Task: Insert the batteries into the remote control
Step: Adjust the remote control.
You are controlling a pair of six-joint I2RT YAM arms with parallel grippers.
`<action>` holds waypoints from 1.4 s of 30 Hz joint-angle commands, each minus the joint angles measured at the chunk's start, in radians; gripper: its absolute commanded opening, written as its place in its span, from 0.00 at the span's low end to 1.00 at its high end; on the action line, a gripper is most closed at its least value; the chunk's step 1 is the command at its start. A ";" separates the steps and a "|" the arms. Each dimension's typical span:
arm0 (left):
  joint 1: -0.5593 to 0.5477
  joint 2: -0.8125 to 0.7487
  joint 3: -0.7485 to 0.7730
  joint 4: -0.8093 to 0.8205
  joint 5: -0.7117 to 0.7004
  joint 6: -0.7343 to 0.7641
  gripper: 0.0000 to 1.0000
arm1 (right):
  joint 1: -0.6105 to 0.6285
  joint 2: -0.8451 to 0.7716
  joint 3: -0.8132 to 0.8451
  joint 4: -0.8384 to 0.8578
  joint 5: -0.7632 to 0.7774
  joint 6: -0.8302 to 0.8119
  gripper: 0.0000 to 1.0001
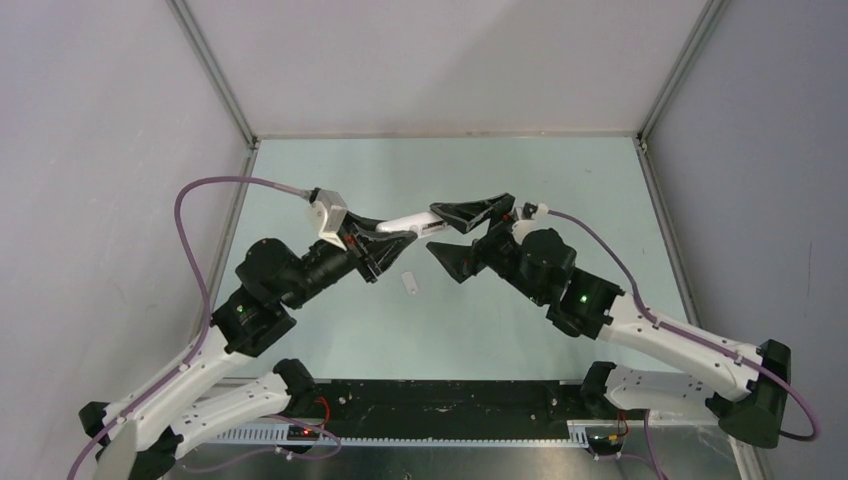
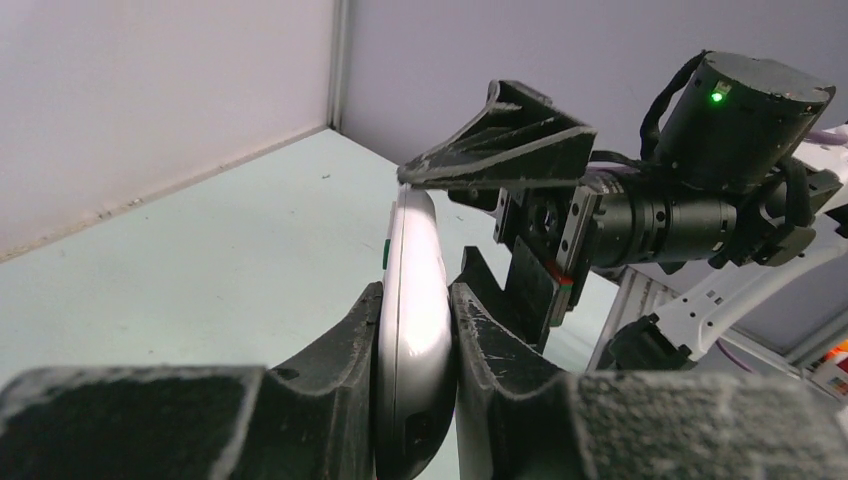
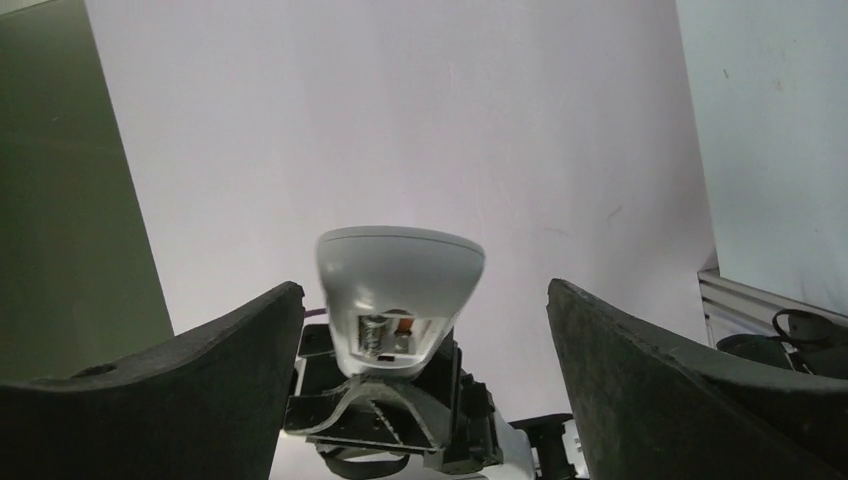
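My left gripper (image 1: pixel 385 240) is shut on the white remote control (image 1: pixel 402 224), held above the table and pointing right. In the left wrist view the remote control (image 2: pixel 412 300) stands edge-on between the black fingers (image 2: pixel 335 350). My right gripper (image 1: pixel 432 231) is open, with its jaws on either side of the remote's free end. One right finger (image 2: pixel 500 150) is near, but not touching, the remote's tip. The right wrist view shows the remote control (image 3: pixel 400 270) end-on between wide jaws, with its open compartment (image 3: pixel 392 334) showing a spring and an orange-brown piece. No batteries show clearly.
A small white flat piece (image 1: pixel 410 283) lies on the pale green table (image 1: pixel 500 170) just below the two grippers. Grey walls and metal frame posts (image 1: pixel 215 75) close in the table on three sides. A black rail (image 1: pixel 450 405) runs along the near edge.
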 commanded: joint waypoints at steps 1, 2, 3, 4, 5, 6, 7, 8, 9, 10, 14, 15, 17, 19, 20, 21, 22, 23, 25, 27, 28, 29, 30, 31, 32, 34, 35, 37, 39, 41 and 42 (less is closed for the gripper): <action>-0.022 -0.005 -0.009 0.071 -0.083 0.055 0.00 | 0.005 0.037 0.006 0.094 -0.010 0.067 0.93; -0.024 -0.010 -0.016 0.071 -0.083 0.055 0.00 | 0.005 0.042 0.006 0.103 -0.004 0.069 0.90; -0.026 -0.013 -0.020 0.071 -0.085 0.055 0.00 | 0.005 0.042 0.006 0.107 0.001 0.070 0.88; -0.029 -0.019 -0.029 0.071 -0.086 0.054 0.00 | 0.006 0.043 0.006 0.111 0.010 0.071 0.84; -0.030 -0.022 -0.037 0.071 -0.088 0.051 0.00 | 0.006 0.043 0.005 0.111 0.015 0.073 0.81; -0.031 -0.027 -0.041 0.071 -0.089 0.049 0.00 | 0.005 0.043 0.006 0.109 0.025 0.075 0.77; -0.032 -0.030 -0.047 0.071 -0.089 0.047 0.00 | 0.006 0.044 0.006 0.107 0.027 0.077 0.75; -0.034 -0.030 -0.050 0.071 -0.090 0.046 0.01 | 0.005 0.048 0.006 0.109 0.028 0.079 0.70; -0.035 -0.032 -0.055 0.071 -0.087 0.045 0.01 | 0.005 0.050 0.006 0.112 0.026 0.081 0.68; -0.036 -0.032 -0.057 0.071 -0.087 0.044 0.02 | 0.006 0.056 0.006 0.114 0.021 0.087 0.64; -0.039 -0.028 -0.060 0.073 -0.087 0.037 0.03 | 0.009 0.083 0.006 0.121 -0.008 0.112 0.56; -0.040 -0.028 -0.061 0.075 -0.085 0.035 0.03 | 0.011 0.087 0.006 0.122 -0.010 0.116 0.56; -0.041 -0.030 -0.064 0.076 -0.081 0.032 0.03 | 0.011 0.102 0.006 0.128 -0.017 0.123 0.56; -0.042 -0.033 -0.070 0.076 -0.078 0.028 0.03 | 0.011 0.109 0.006 0.134 -0.020 0.125 0.58; -0.042 -0.034 -0.076 0.076 -0.078 0.025 0.03 | 0.011 0.110 0.006 0.135 -0.021 0.125 0.57; -0.042 -0.038 -0.079 0.076 -0.079 0.023 0.03 | 0.012 0.111 0.006 0.133 -0.021 0.124 0.52; -0.043 -0.044 -0.085 0.075 -0.080 0.017 0.04 | 0.012 0.110 0.006 0.130 -0.020 0.117 0.49; -0.044 -0.047 -0.088 0.075 -0.080 0.013 0.05 | 0.008 0.109 0.006 0.127 -0.020 0.114 0.43; -0.044 -0.054 -0.098 0.074 -0.073 0.006 0.09 | 0.001 0.104 0.006 0.118 -0.020 0.079 0.33; -0.044 -0.060 -0.104 0.058 -0.059 0.001 0.19 | -0.006 0.096 0.006 0.102 -0.019 0.042 0.25; -0.043 -0.060 -0.104 0.040 -0.056 -0.002 0.24 | -0.009 0.093 0.006 0.088 -0.020 0.029 0.23; -0.043 -0.059 -0.103 0.020 -0.051 -0.005 0.33 | -0.015 0.085 0.006 0.078 -0.022 0.004 0.20; -0.043 -0.058 -0.098 -0.015 -0.051 -0.010 0.37 | -0.018 0.081 0.006 0.056 -0.023 -0.011 0.19; -0.043 -0.057 -0.095 -0.031 -0.048 -0.013 0.42 | -0.020 0.071 0.006 0.046 -0.023 -0.038 0.16; -0.042 -0.052 -0.090 -0.062 -0.045 -0.020 0.45 | -0.021 0.065 0.006 0.018 -0.020 -0.048 0.16; -0.043 -0.048 -0.090 -0.095 -0.032 -0.031 0.51 | -0.022 0.048 0.006 -0.025 -0.012 -0.086 0.14; -0.044 -0.049 -0.091 -0.102 -0.022 -0.034 0.55 | -0.021 0.036 0.006 -0.034 -0.003 -0.112 0.12; -0.043 -0.054 -0.097 -0.118 -0.016 -0.050 0.63 | -0.023 0.018 0.006 -0.088 -0.001 -0.159 0.11; -0.042 -0.060 -0.102 -0.130 -0.014 -0.067 0.69 | -0.028 -0.002 0.006 -0.129 0.003 -0.194 0.09; -0.042 -0.059 -0.104 -0.141 0.000 -0.078 0.74 | -0.042 -0.014 0.009 -0.152 -0.013 -0.237 0.09; -0.042 -0.053 -0.105 -0.147 0.015 -0.081 0.74 | -0.047 -0.019 0.012 -0.173 -0.027 -0.249 0.08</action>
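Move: The left hand holds the remote by its near end, the remote's middle lying about 4 cm to that hand's right and 2 cm ahead. The right hand has its open fingers around the battery-slot end, with the remote's middle some 4 cm to its left and level fore and aft. On the table some 36 cm below the right hand are the battery cover, about 5 cm ahead and 8 cm left, and the blue battery, some 9 cm ahead and 6 cm right. Leftward about 2.5 cm and slightly forward goes the right hand, farther over the remote's battery-slot end, its fingers closing to about half open and pinching the sides. The left fingers then open and let go while that hand sinks, some 6.5 cm in all, tipping down about 10 degrees; the right keeps hold, sinks about 4.5 cm, drifts back right and rolls left side down. ##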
